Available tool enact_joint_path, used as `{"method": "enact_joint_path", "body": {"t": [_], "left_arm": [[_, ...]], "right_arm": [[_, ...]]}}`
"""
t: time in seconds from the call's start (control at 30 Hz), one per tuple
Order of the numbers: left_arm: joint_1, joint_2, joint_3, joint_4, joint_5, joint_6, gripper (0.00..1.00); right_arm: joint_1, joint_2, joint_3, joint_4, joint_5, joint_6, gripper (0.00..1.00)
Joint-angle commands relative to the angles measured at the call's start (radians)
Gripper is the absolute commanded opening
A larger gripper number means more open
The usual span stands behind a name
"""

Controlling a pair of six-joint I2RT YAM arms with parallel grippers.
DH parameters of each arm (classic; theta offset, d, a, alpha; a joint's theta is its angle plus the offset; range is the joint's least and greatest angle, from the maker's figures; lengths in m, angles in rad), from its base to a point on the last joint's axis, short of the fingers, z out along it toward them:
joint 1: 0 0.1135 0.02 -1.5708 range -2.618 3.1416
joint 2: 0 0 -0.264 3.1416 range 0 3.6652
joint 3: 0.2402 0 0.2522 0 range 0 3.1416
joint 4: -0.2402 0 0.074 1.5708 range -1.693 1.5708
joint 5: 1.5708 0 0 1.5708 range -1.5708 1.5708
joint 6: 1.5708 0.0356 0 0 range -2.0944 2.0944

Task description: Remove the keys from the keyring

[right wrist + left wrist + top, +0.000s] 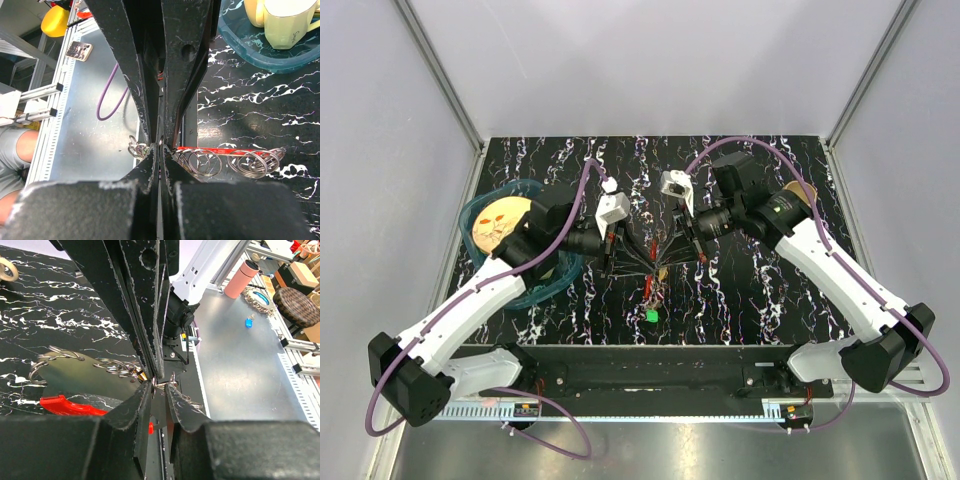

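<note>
My two grippers meet tip to tip over the middle of the table. The left gripper (645, 264) (159, 386) is still closing and the right gripper (667, 262) (161, 148) is shut on wire loops of the keyring (653, 284), which hangs between them above the table. Its grey rings (114, 368) (201, 161) and red piece (69, 405) (212, 148) spread out beside the fingers. A brass-gold bit (141, 374) shows among the rings. A green-headed key (651, 315) hangs from the bunch. No silver key can be made out.
A teal basin (556, 282) (265, 59) with an orange plate (500, 221) and cream mugs (290, 22) stands at the left. A tan object (806, 189) lies at the back right. The black rail (650, 365) runs along the near edge.
</note>
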Motion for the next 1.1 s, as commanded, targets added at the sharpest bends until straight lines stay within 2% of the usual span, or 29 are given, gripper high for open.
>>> {"method": "enact_joint_path", "body": {"t": [0.0, 0.2, 0.23, 0.27, 0.3, 0.43, 0.47, 0.5, 0.67, 0.8, 0.83, 0.93, 1.07], "left_arm": [[-0.001, 0.006, 0.057, 0.017, 0.049, 0.018, 0.19], [-0.015, 0.017, 0.06, 0.035, 0.065, 0.011, 0.12], [-0.018, 0.02, 0.061, 0.037, 0.063, 0.012, 0.09], [-0.021, 0.023, 0.06, 0.038, 0.063, 0.014, 0.02], [-0.024, 0.025, 0.06, 0.038, 0.063, 0.015, 0.0], [-0.026, 0.011, 0.051, 0.046, 0.014, 0.014, 0.0], [-0.026, -0.003, 0.035, 0.069, 0.005, 0.006, 0.0], [-0.024, -0.012, 0.023, 0.095, -0.026, -0.011, 0.0], [-0.006, -0.067, -0.096, 0.282, -0.099, -0.149, 0.0], [-0.004, -0.121, -0.16, 0.411, -0.17, -0.238, 0.0], [-0.003, -0.139, -0.17, 0.437, -0.179, -0.267, 0.0], [0.003, -0.167, -0.207, 0.541, -0.218, -0.339, 0.0], [0.014, -0.176, -0.242, 0.708, -0.245, -0.431, 0.0]], "right_arm": [[0.018, -0.026, 0.004, 0.056, -0.045, 0.016, 0.0], [0.022, -0.027, -0.002, 0.057, -0.043, 0.017, 0.0], [0.024, -0.027, -0.003, 0.056, -0.045, 0.017, 0.0], [0.024, -0.026, -0.003, 0.057, -0.045, 0.02, 0.0], [0.025, -0.026, -0.003, 0.057, -0.045, 0.024, 0.0], [0.024, -0.03, -0.003, 0.071, 0.016, 0.046, 0.01], [0.024, -0.038, -0.006, 0.08, 0.045, 0.069, 0.13], [0.025, -0.044, -0.017, 0.091, 0.094, 0.077, 0.2], [0.024, -0.168, -0.109, 0.31, 0.272, 0.25, 0.42], [0.025, -0.321, -0.253, 0.448, 0.624, 0.277, 0.49], [0.025, -0.387, -0.287, 0.52, 0.66, 0.275, 0.53], [0.024, -0.493, -0.423, 0.669, 0.711, 0.28, 0.58], [0.025, -0.538, -0.531, 0.775, 0.632, 0.323, 0.6]]}}
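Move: At both hands' fingertips is the keyring: the right fingers are shut on it, and the left fingers, still slightly open, straddle the same spot. From the left hand, the metal plate threaded with rings lies some 4 cm ahead and 1 cm lower, the yellow key 1 cm to the right, level fore and aft, and 3 cm below. The red-handled tool hangs about 2 cm ahead and 5 cm below; the green key is roughly 8 cm back and 6 cm below. Closing its fingers fully, the left hand pinches the keyring beside the right fingertips and then keeps hold, nearly in place apart from a late rise of a couple of centimetres and a small counter-clockwise turn. Only after that grip does the right hand open past half, let go and draw off about 5 cm to the right, some 3 cm forward and up, speeding up and swinging its fingers clockwise by roughly 35 degrees as they tip upward. ##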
